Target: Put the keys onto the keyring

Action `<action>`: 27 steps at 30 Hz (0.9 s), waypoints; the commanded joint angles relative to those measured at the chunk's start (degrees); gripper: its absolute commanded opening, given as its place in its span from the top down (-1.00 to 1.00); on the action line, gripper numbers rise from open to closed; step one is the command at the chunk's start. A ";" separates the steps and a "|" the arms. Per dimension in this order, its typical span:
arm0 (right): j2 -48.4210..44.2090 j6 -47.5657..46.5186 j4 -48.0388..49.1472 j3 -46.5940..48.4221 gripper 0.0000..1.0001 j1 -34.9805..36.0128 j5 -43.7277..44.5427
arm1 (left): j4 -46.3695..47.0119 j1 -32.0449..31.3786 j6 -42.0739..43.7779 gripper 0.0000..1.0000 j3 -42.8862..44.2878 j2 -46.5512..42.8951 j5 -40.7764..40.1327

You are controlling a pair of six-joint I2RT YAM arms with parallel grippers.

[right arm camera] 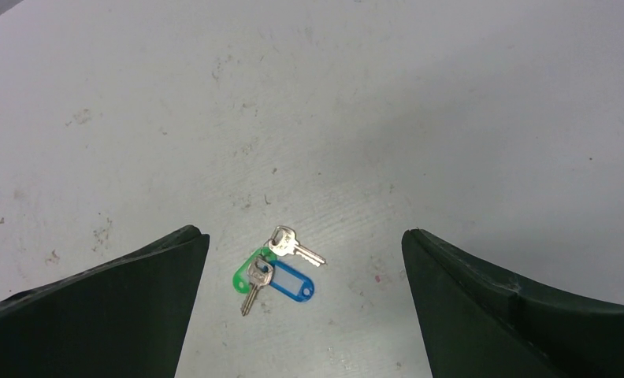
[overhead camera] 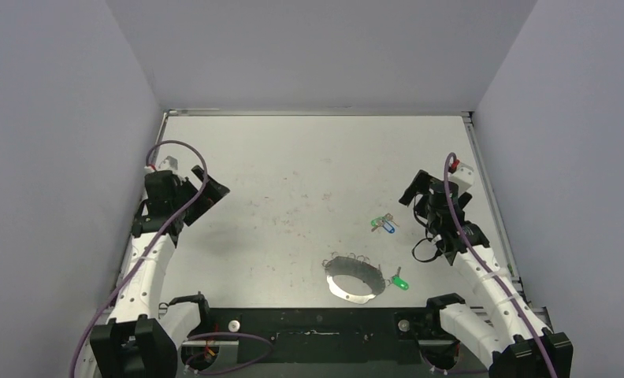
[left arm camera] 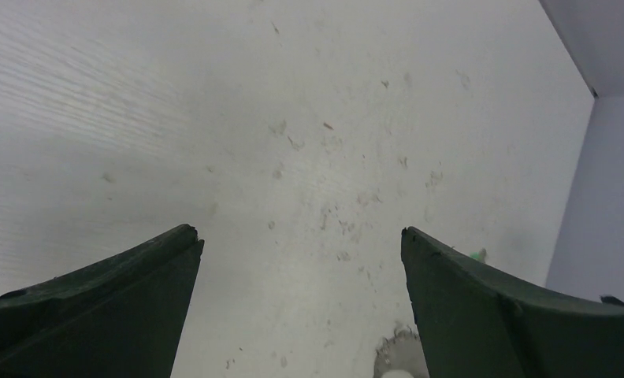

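Observation:
Two small silver keys (right arm camera: 284, 244), one with a blue tag (right arm camera: 295, 283) and one with a green tag (right arm camera: 243, 276), lie together on the table right of centre (overhead camera: 384, 225). My right gripper (right arm camera: 302, 235) hovers open above them, with the keys well below its fingertips and off to their left; it holds nothing. The keyring (overhead camera: 354, 263), a silver-grey hoop with small wire loops on its rim, lies near the front edge. Another green-tagged key (overhead camera: 401, 283) rests at its right side. My left gripper (left arm camera: 301, 236) is open and empty over bare table at the left (overhead camera: 205, 195); only an edge of the keyring (left arm camera: 395, 356) shows there.
The grey, scuffed table (overhead camera: 293, 173) is enclosed by pale walls on the left, back and right. A metal rail (overhead camera: 490, 205) runs along the right edge. Both arm bases (overhead camera: 309, 327) and purple cables sit at the near edge.

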 commanded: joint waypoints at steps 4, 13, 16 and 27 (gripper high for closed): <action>1.13 2.83 -10.57 1.71 -1.00 -0.54 -6.60 | 12.26 -0.48 -8.53 -0.94 -7.65 4.84 26.47; 2.98 7.82 -11.34 -4.18 -1.00 -0.54 -16.09 | 2.86 -22.73 0.87 -0.95 0.22 11.24 6.64; 2.43 8.99 -14.00 -4.28 -1.00 -0.58 -16.43 | -5.28 -32.87 4.80 -0.94 6.20 15.72 -8.05; -2.83 8.39 -27.60 -5.26 -1.00 -0.21 -24.45 | -9.74 -41.48 2.68 -0.94 4.46 12.61 -32.74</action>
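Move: The keyring, a grey plate with rings, lies about 13 cm back and 16 cm left of my right hand, 15 cm below. Also on the table from that hand, the green-tagged key sits some 13 cm back and 4 cm left, and the loose keys roughly 4 cm ahead and 6 cm left. From my left hand the keyring is about 13 cm back, 38 cm right and 16 cm down. I draw my open right hand back about 10 cm and down past the loose keys, drifting left towards the keyring and tipping its fingers some 30 degrees downward. My left hand, also open, swings right and somewhat back and down, turning clockwise, then eases about 3 cm back left while its left side rolls up; both stay clear of the table. ##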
